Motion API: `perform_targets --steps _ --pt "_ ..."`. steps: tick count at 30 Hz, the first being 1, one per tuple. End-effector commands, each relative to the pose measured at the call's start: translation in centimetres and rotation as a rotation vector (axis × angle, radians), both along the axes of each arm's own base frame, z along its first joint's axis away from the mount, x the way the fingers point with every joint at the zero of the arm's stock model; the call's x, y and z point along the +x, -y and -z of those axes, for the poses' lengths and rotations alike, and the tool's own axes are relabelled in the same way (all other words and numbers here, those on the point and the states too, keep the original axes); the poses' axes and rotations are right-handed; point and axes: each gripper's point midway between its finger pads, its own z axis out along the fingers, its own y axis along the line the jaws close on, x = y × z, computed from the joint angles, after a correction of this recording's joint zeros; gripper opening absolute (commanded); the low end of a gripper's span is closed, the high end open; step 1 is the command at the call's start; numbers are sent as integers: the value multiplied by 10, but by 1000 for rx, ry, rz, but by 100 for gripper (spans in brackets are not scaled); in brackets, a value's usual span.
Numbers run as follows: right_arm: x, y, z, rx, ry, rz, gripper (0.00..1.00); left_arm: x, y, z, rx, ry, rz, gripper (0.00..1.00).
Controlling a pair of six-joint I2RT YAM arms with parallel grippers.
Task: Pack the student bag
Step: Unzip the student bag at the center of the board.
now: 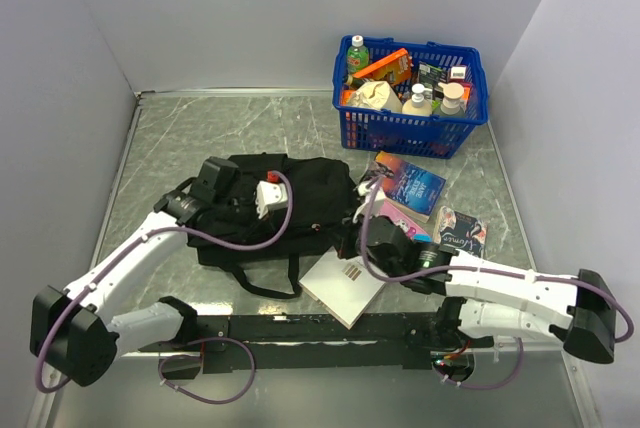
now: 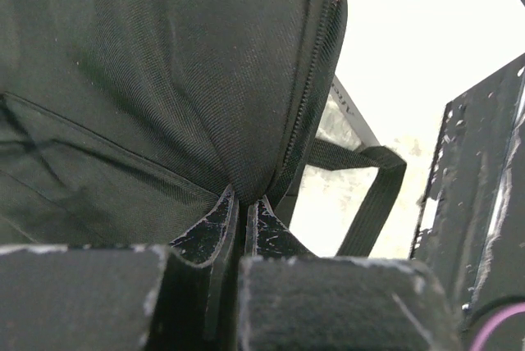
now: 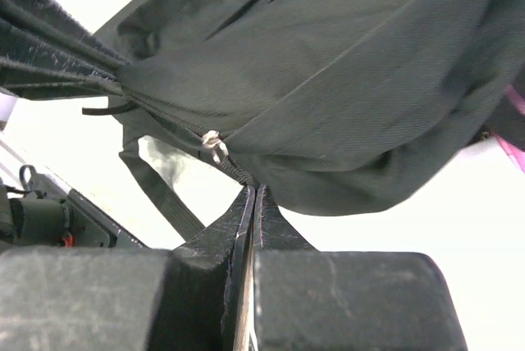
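The student bag (image 1: 300, 198) is a black fabric backpack lying in the middle of the table, straps trailing toward the near edge. My left gripper (image 2: 244, 200) is shut on a fold of its fabric beside the zipper (image 2: 308, 105). On the bag's right side, my right gripper (image 3: 256, 192) is shut on its edge, just by the metal zipper pull (image 3: 213, 144). In the top view the right gripper (image 1: 356, 228) meets the bag's right end. A black strap (image 2: 373, 195) hangs below the bag.
A blue basket (image 1: 465, 113) of groceries stands at the back right. Two colourful books (image 1: 410, 183) (image 1: 460, 230) and a pink box (image 1: 395, 216) lie right of the bag. A white book (image 1: 342, 288) lies at its near right corner, by the black rail (image 1: 320, 328).
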Motion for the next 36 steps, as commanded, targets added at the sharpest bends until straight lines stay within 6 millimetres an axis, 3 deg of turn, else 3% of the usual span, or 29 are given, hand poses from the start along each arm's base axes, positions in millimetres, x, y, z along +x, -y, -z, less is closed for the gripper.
perform_targets --steps 1,5,8,17,20,21,22,24,25,26,27,30,32,36 --pt "14 45 8 -78 1 99 0 2 -27 9 122 156 34 2" --pt "21 55 2 -71 12 119 0 -8 -54 39 259 197 69 4" --pt "22 50 3 -79 -2 108 0 -9 -68 49 329 227 81 5" --pt "28 44 9 -135 -20 98 0 -9 -88 66 448 314 147 8" --pt "37 41 8 -157 -25 107 0 1 -99 68 506 372 133 10" --pt "38 32 1 -128 -18 82 0 5 -103 69 527 392 131 12" --pt "37 27 -1 -118 -17 62 0 9 -107 69 531 394 112 23" --pt "36 16 -3 -96 -25 25 0 16 -102 60 484 394 65 37" --pt "38 11 -3 -86 -27 18 0 18 -97 52 448 392 45 54" --pt "37 7 -3 -76 -32 5 0 23 -88 33 397 410 24 58" --pt "36 5 -3 -71 -34 -5 0 16 -82 25 346 380 17 62" --pt "33 -6 0 -48 -53 -42 0 3 -50 -21 139 342 39 90" --pt "30 -11 -1 -25 -56 -70 0 -5 -31 -46 32 319 70 95" --pt "25 -16 -4 -1 -50 -105 0 -21 2 -45 -53 133 69 92"
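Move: The left hand holds the student bag by its near side; the bag's middle lies about 5 cm ahead, 2 cm left and 4 cm below, and the zip slider roughly 7 cm to its right, level ahead and in height. The right hand already has the slider's pull; the slider sits some 4 cm left and 3 cm ahead at its height. From the right hand, the white box is about 10 cm back, 2 cm right, and the pink pencil case 14 cm right, 5 cm ahead, both roughly 12 cm lower. Leftward and down, away from the zip slider, the left hand goes about 8 cm with the fingers swinging forward some 30 degrees; it then opens wide, lets go of the bag and rises about 9 cm, drifting back right. The right hand keeps its closed pinch on the zip pull, draws it slightly right, then sinks and eases forward and back left. ##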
